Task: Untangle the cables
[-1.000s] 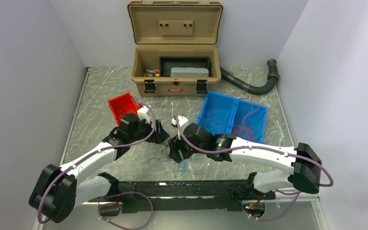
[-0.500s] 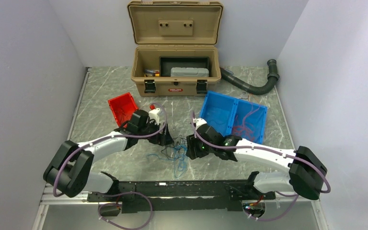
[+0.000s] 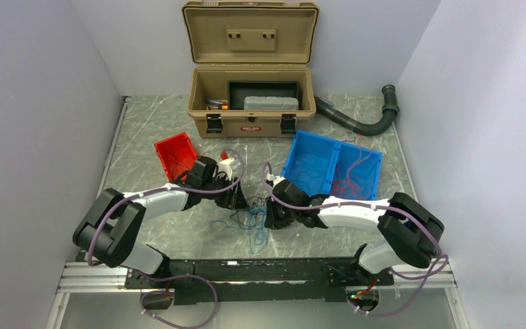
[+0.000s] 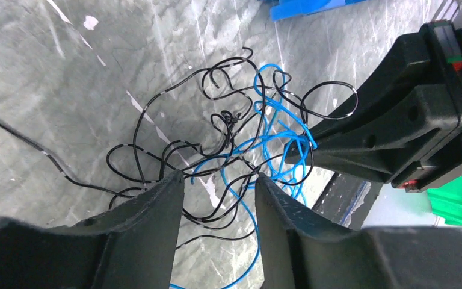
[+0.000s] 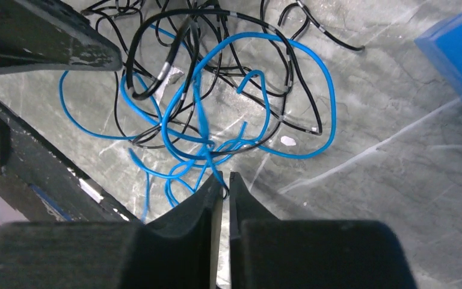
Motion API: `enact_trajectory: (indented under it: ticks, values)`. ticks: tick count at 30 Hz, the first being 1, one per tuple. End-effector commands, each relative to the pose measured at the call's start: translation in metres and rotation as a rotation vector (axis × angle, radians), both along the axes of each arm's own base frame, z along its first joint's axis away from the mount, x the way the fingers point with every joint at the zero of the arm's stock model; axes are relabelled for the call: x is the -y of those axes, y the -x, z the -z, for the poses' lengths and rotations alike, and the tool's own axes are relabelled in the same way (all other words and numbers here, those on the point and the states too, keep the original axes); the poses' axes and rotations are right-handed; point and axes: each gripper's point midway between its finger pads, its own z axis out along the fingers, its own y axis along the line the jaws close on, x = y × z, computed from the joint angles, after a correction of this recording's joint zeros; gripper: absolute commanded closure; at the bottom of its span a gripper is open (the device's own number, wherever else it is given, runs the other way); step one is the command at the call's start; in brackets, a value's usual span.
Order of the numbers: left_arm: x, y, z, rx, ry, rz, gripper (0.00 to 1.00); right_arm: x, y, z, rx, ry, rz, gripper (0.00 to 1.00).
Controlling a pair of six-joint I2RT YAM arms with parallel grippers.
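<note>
The cables [image 3: 249,219] lie as a small tangle of thin black and blue strands on the marble table, between my two grippers. In the left wrist view the cables [image 4: 258,138] spread out ahead, and several strands run across the gap of my left gripper [image 4: 219,177], which stands open low over them. My right gripper [image 5: 224,182] is shut on a blue strand at the near edge of the cables [image 5: 228,102], with a black loop at its tips. From above, the left gripper [image 3: 241,204] and right gripper [image 3: 268,210] face each other across the tangle.
An open tan toolbox [image 3: 250,103] stands at the back. A red bin [image 3: 173,152] sits behind the left arm, and a blue two-part bin [image 3: 332,164] holding thin wires sits behind the right arm. A black corrugated hose [image 3: 359,122] lies back right. A black rail [image 3: 246,274] runs along the near edge.
Both arms have come down onto the tangle from either side. The left jaws have narrowed around strands. The right jaws have closed on a blue strand.
</note>
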Motion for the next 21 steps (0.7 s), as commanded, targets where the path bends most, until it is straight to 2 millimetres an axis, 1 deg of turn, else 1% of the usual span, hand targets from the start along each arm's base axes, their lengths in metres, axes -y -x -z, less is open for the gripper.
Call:
enact_trajectory:
  ticks: [1, 2, 3, 5, 6, 8, 11, 14, 16, 17, 20, 21]
  values:
    - [0.018, -0.004, -0.017, 0.022, 0.095, 0.055, 0.54, -0.011, -0.012, -0.018, 0.048, -0.047, 0.013, 0.97]
    - [0.02, -0.003, -0.018, 0.018, 0.111, 0.062, 0.62, -0.009, -0.012, -0.02, 0.054, -0.04, 0.016, 1.0]
    - [0.022, -0.001, -0.017, 0.007, 0.121, 0.071, 0.72, -0.006, -0.012, -0.022, 0.061, -0.032, 0.019, 1.0]
    - [0.024, -0.002, -0.017, -0.005, 0.124, 0.08, 0.98, 0.002, -0.014, -0.027, 0.081, -0.012, 0.035, 1.0]
    - [0.023, -0.003, -0.017, -0.007, 0.114, 0.076, 1.0, 0.005, -0.014, -0.03, 0.091, -0.005, 0.041, 1.0]
    - [0.017, -0.009, -0.016, 0.007, 0.064, 0.035, 1.0, 0.014, -0.015, -0.037, 0.109, 0.012, 0.062, 1.0]
    - [-0.003, -0.021, -0.02, 0.05, -0.016, -0.078, 1.0, 0.035, -0.024, -0.049, 0.165, 0.062, 0.136, 1.0]
    - [-0.027, -0.029, -0.029, 0.082, -0.036, -0.19, 1.0, 0.06, -0.033, -0.061, 0.201, 0.12, 0.215, 1.0]
    - [-0.049, -0.036, -0.032, 0.081, -0.058, -0.302, 1.0, 0.081, -0.043, -0.07, 0.233, 0.164, 0.306, 1.0]
    - [-0.061, -0.038, -0.038, 0.091, -0.062, -0.359, 1.0, 0.095, -0.049, -0.075, 0.254, 0.192, 0.364, 1.0]
    - [-0.098, -0.046, -0.044, 0.093, -0.092, -0.547, 1.0, 0.13, -0.063, -0.096, 0.294, 0.226, 0.51, 1.0]
    - [-0.109, -0.048, -0.048, 0.101, -0.091, -0.598, 1.0, 0.139, -0.065, -0.104, 0.311, 0.223, 0.543, 1.0]
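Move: The black cable's tangle lies about 3 cm to the left gripper's right, 1 cm back and 3 cm below it; the red bin is some 16 cm ahead and 20 cm left of that gripper. From the right gripper, the blue cable's heap is about 4 cm to its left, level in reach and 1 cm below, the black tangle about 5 cm ahead and 6 cm left, and the blue bin roughly 19 cm ahead and 19 cm right. Shut the left gripper on the black cable with a small dip to the right, and finish closing the right on the blue strand at its tips. Then pull the two apart: left gripper about 6 cm left, rising 5 cm and forward, turning 20 degrees counter-clockwise; right gripper about 9 cm right towards the blue bin, rising 7 cm and forward, turning clockwise. ##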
